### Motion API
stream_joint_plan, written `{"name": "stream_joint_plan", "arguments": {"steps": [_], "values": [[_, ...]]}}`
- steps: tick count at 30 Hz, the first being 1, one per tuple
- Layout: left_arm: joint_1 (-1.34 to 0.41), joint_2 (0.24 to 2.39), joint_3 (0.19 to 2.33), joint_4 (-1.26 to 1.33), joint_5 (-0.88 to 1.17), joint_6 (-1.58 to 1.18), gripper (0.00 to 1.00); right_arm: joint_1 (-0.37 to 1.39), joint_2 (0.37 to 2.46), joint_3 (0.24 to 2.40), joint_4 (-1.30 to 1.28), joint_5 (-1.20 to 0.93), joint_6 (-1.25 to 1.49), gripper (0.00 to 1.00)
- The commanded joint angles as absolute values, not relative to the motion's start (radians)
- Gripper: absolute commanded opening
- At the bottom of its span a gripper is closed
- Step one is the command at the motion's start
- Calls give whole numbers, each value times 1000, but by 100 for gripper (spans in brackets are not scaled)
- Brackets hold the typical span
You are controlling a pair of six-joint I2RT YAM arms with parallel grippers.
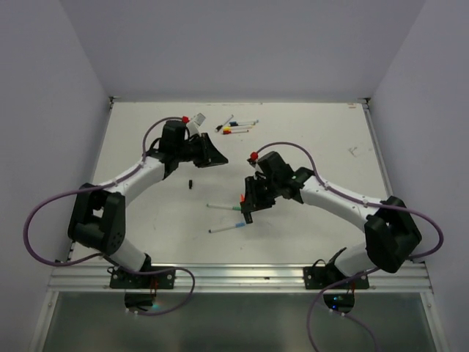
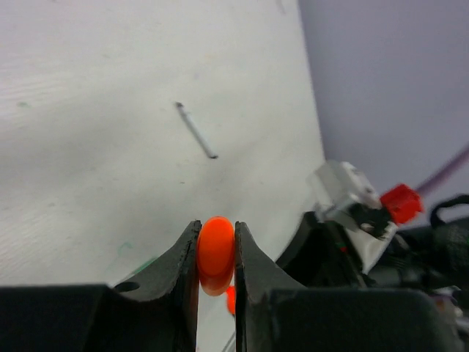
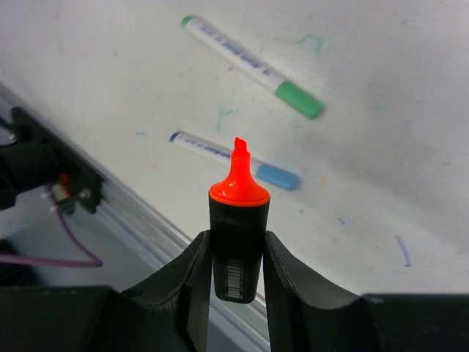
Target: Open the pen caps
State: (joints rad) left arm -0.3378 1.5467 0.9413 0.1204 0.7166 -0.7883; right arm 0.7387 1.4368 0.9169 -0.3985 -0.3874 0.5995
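My left gripper (image 2: 216,229) is shut on the chunky orange cap (image 2: 216,253), which is pinched between its fingertips above the table. My right gripper (image 3: 238,238) is shut on the black highlighter (image 3: 238,246), held upright with its bare orange tip (image 3: 239,172) showing. In the top view the left gripper (image 1: 215,157) and right gripper (image 1: 248,207) hang apart over the middle of the table. Below the right gripper lie a pen with a green cap (image 3: 299,99) and a pen with a blue cap (image 3: 277,176), both capped.
Several more thin pens (image 1: 236,126) lie grouped at the far side of the white table (image 1: 322,139). A small black piece (image 1: 190,183) sits left of centre. The metal rail (image 1: 242,275) runs along the near edge. Walls enclose three sides.
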Motion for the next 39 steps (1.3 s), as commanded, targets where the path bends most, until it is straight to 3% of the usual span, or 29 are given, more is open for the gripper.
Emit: {"name": "stream_joint_plan", "arguments": {"steps": [1,10,32,34,39], "values": [[-330,1608,1119,-418,421,-539,0,707,1495,1051,-619,-146,488,0],[-330,1738,1197,-557,330,-410,0,598,1704,1258,-730,60,324,0],[-330,1838,1210,-646,215,-328,0,546,1947,1439,-730,66,279,0],[-330,1838,1204,-647,207,-328,0,546,1951,1439,-732,66,279,6],[-330,1839,1193,-638,204,-327,15,548,1957,1436,-735,61,278,19]]}}
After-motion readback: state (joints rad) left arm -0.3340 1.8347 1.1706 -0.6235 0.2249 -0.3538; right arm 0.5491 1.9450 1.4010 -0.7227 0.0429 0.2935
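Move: The black cap, beside which I'll bring the orange cap, lies about 13 cm to the left of my left hand, level with it and some 17 cm below. The uncapped black pen, where I take the highlighter, is about 16 cm ahead of my right hand, 12 cm to its right and 10 cm below. From my right hand the green pen lies 7 cm ahead and 7 cm left, the blue pen 1 cm back and 6 cm left. With both grips kept shut, I part my hands and lower them. My left carries the orange cap down about 15 cm and 10 cm left, tilting nearly 50 degrees until its fingers point almost straight down close to the black cap. My right takes the highlighter body about 14 cm forward, then eases in, also going right and down, its fingers turning downward beside the black pen. ##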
